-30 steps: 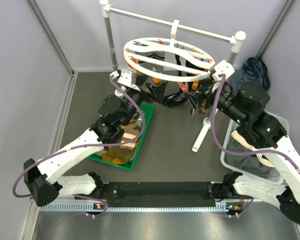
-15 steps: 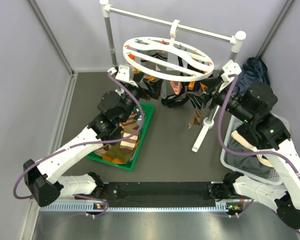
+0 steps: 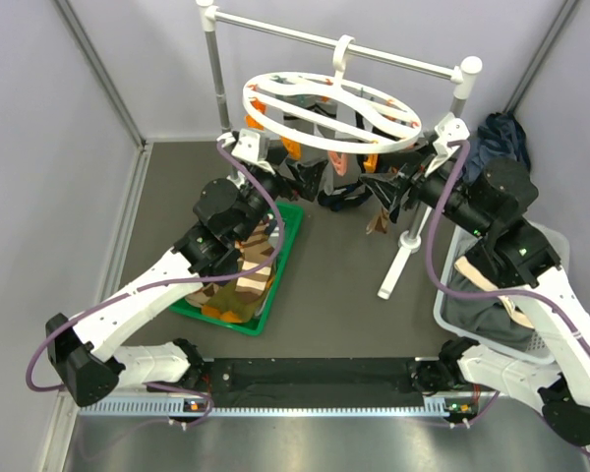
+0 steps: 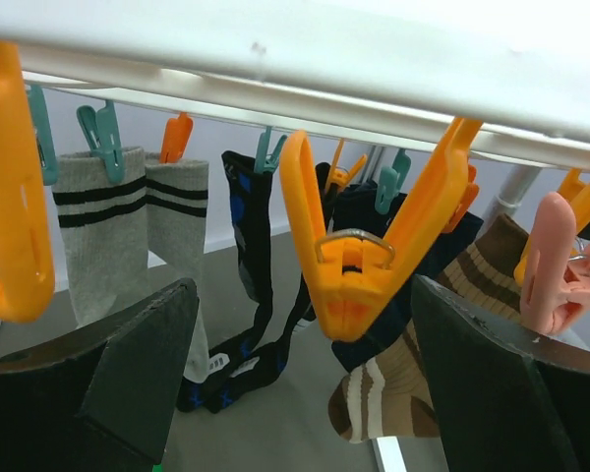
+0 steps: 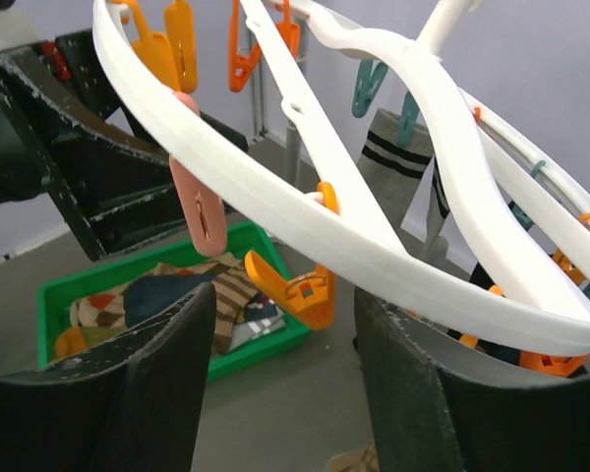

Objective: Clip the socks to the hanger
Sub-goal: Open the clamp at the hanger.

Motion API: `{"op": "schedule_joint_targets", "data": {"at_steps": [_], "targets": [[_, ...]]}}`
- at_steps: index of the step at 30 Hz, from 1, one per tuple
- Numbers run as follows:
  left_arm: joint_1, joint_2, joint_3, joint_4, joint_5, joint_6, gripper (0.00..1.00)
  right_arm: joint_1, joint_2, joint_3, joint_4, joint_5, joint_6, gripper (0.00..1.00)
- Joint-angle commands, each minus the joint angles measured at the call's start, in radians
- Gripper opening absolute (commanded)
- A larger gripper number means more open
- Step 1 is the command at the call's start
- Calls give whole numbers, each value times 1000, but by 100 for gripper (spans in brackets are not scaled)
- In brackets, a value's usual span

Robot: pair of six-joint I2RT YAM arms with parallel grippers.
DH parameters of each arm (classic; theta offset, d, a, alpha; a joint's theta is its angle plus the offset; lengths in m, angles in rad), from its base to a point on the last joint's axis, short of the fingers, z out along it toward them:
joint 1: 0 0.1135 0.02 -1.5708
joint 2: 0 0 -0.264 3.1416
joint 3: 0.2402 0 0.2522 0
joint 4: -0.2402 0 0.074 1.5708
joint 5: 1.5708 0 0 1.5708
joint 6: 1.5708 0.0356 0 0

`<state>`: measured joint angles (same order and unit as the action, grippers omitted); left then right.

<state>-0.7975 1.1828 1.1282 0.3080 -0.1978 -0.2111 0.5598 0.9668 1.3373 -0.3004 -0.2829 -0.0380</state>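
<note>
The white ring hanger (image 3: 329, 110) hangs from the rail, with orange clips under its rim. Several socks hang clipped beneath it: grey banded socks (image 4: 108, 211), a dark navy one (image 4: 248, 226) and a brown striped one (image 4: 403, 379). More socks (image 3: 241, 275) lie in the green tray. My left gripper (image 3: 300, 179) is open just under the ring. An orange clip (image 4: 359, 261) hangs between and above its fingers (image 4: 138, 354), untouched. My right gripper (image 3: 398, 189) is open under the ring's right side, with another orange clip (image 5: 295, 290) beyond its empty gap (image 5: 285, 310).
The green tray (image 3: 216, 320) sits at left under my left arm. The white-and-grey rail stand (image 3: 214, 79) carries the hanger, and its slanted leg (image 3: 398, 261) reaches the floor centre-right. A white basket (image 3: 447, 310) holds dark cloth at right. A dark blue bundle (image 3: 501, 138) lies behind it.
My right gripper has barely moved, its jaws a little narrower. The ring has tilted and shifted slightly. My left arm has barely moved.
</note>
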Motion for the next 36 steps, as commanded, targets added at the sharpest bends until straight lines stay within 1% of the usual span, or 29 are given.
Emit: {"op": "schedule_joint_targets", "data": {"at_steps": [1,5,8,11,13,14,17,18,20,21,23,24,26,27,28,29,33,34,36], "targets": [[1,-17,28,20,47,-13,93,-8,-3,-32,133,39,70,56],[1,-17,2,42,73,-20,94,-8,-17,-59,162,63,122,51],[1,-17,-11,52,101,-24,94,-9,-25,-78,188,56,157,51],[1,-20,-21,57,130,-24,94,-9,-27,-86,195,54,167,50],[1,-20,-30,60,143,-20,95,-9,-27,-86,193,56,168,48],[1,-20,-33,60,153,-17,95,-9,-27,-87,193,56,173,44],[1,-22,-50,65,167,-14,95,-8,-27,-89,198,56,187,39],[1,-22,-57,65,169,-14,95,-8,-27,-95,196,56,187,35],[0,-22,-67,65,175,-13,95,-8,-27,-96,193,59,197,30],[0,-20,-74,62,178,-13,95,-8,-27,-101,192,59,202,25],[1,-22,-84,59,182,-5,95,-8,-28,-105,190,59,217,20],[0,-23,-93,57,190,-4,95,-8,-30,-110,190,57,220,15],[1,-25,-107,59,193,7,95,-8,-31,-112,179,56,242,10],[0,-29,-122,59,193,9,96,-9,-31,-112,163,57,251,6],[0,-29,-131,62,233,10,96,-8,-31,-109,155,57,260,3],[0,-32,-140,66,242,10,96,-8,-31,-107,146,57,282,0],[-6,-52,-221,114,297,13,96,-9,-34,-96,92,53,331,0],[-6,-55,-235,121,298,15,96,-8,-33,-95,78,53,339,0],[-6,-71,-274,125,253,19,96,-8,-33,-92,64,54,354,0]]}}
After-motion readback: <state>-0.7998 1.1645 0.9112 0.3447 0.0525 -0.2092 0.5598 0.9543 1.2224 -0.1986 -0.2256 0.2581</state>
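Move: The orange clip on the hanger's near rim hangs just off the right fingertips, about 2 cm ahead and 1 cm left at their height. The pink clip is some 7 cm farther left along the rim, and the brown striped sock hangs about 10 cm below the right hand, roughly 2 cm ahead and 4 cm to its right. From the left hand the orange clip is some 12 cm right, 2 cm ahead and 3 cm higher. Right fingers, easing about 2 cm down, pinch the orange clip; the open left hand drops some 9 cm. ##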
